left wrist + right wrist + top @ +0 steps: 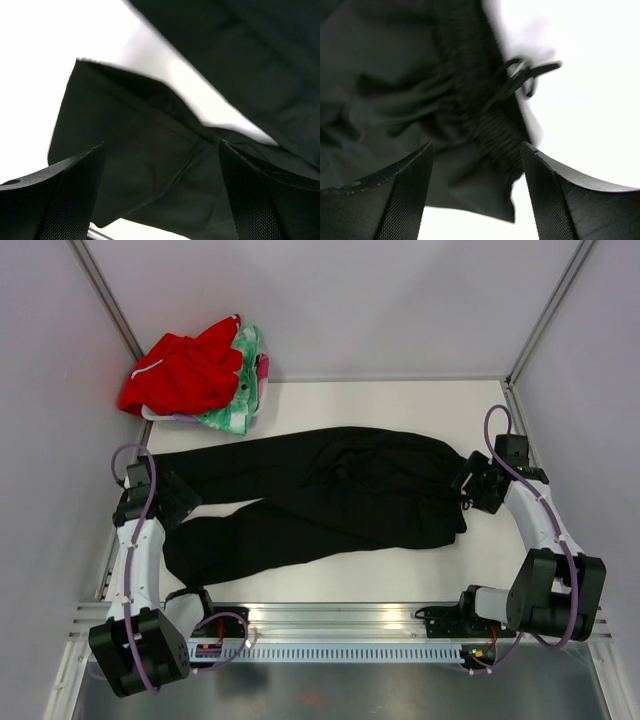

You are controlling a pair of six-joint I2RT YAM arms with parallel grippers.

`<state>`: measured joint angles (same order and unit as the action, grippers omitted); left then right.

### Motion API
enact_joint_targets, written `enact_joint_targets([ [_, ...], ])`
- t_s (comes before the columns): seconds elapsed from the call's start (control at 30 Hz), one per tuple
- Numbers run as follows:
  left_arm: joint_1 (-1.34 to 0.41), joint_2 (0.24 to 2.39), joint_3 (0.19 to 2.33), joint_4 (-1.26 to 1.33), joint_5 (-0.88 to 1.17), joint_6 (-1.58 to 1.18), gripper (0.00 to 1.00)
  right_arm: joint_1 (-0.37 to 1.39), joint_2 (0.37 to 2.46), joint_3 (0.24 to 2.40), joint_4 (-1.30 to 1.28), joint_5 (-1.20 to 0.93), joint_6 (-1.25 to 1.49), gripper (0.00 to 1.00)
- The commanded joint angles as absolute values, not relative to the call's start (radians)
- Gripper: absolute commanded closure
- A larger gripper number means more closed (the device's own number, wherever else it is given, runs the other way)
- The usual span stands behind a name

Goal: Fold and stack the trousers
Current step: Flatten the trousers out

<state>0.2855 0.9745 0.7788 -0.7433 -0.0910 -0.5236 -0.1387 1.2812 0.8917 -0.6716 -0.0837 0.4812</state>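
Note:
The black trousers (340, 490) lie spread across the white table (400, 400), waist to the right and both legs running left. My left gripper (187, 502) hovers at the leg ends. In the left wrist view it (162, 145) is open, with a leg hem (135, 145) lying flat beneath the jaws. My right gripper (466, 486) is at the waist end. In the right wrist view it (476, 146) is open over the gathered waistband (490, 125), with the drawstring (525, 72) just beyond. Neither gripper holds any cloth.
A red garment with white trim (185, 370) lies crumpled at the back left on a green-and-pink patterned cloth (245, 390). Grey walls close in the left, right and back. A metal rail (400, 625) runs along the near edge.

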Motion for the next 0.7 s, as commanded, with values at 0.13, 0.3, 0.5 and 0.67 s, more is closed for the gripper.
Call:
enact_joint_targets([
  [0.13, 0.319, 0.997, 0.741, -0.715, -0.133, -0.701, 0.03, -0.261, 1.275, 0.724, -0.479, -0.164, 0.423, 0.28],
  [0.3, 0.406, 0.993, 0.669, -0.724, -0.037, -0.753, 0.03, -0.261, 1.258, 0.548, -0.309, -0.279, 0.535, 0.35],
  [0.5, 0.506, 0.986, 0.641, -0.747, -0.041, -0.764, 0.05, -0.261, 1.269, 0.521, -0.299, -0.267, 0.489, 0.84],
  [0.67, 0.587, 1.005, 0.643, -0.739, -0.054, -0.776, 0.08, -0.261, 1.204, 0.687, -0.405, -0.281, 0.465, 1.00],
])
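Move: The right hand is over the trousers' waist end: the waistband edge to be pinched lies about 4 cm back, 1 cm left and 8 cm below. From this hand, the drawstring is roughly 1 cm ahead and 1 cm right, the far waist corner some 11 cm ahead with no sideways offset. The near leg's hem lies about 6 cm back, 4 cm left and 11 cm below the left hand; the far leg's hem lies around 10 cm ahead and 10 cm left of that hand. Down about 8 cm and back some 3 cm, the right hand drops to the waistband edge just short of the drawstring, swinging out to the right and back in on the way, then shuts its open fingers to pinch the cloth and starts to rise. The left hand sinks 5 cm, back and left towards the near leg's hem, turning about 25 degrees counter-clockwise, fingers staying wide open. ##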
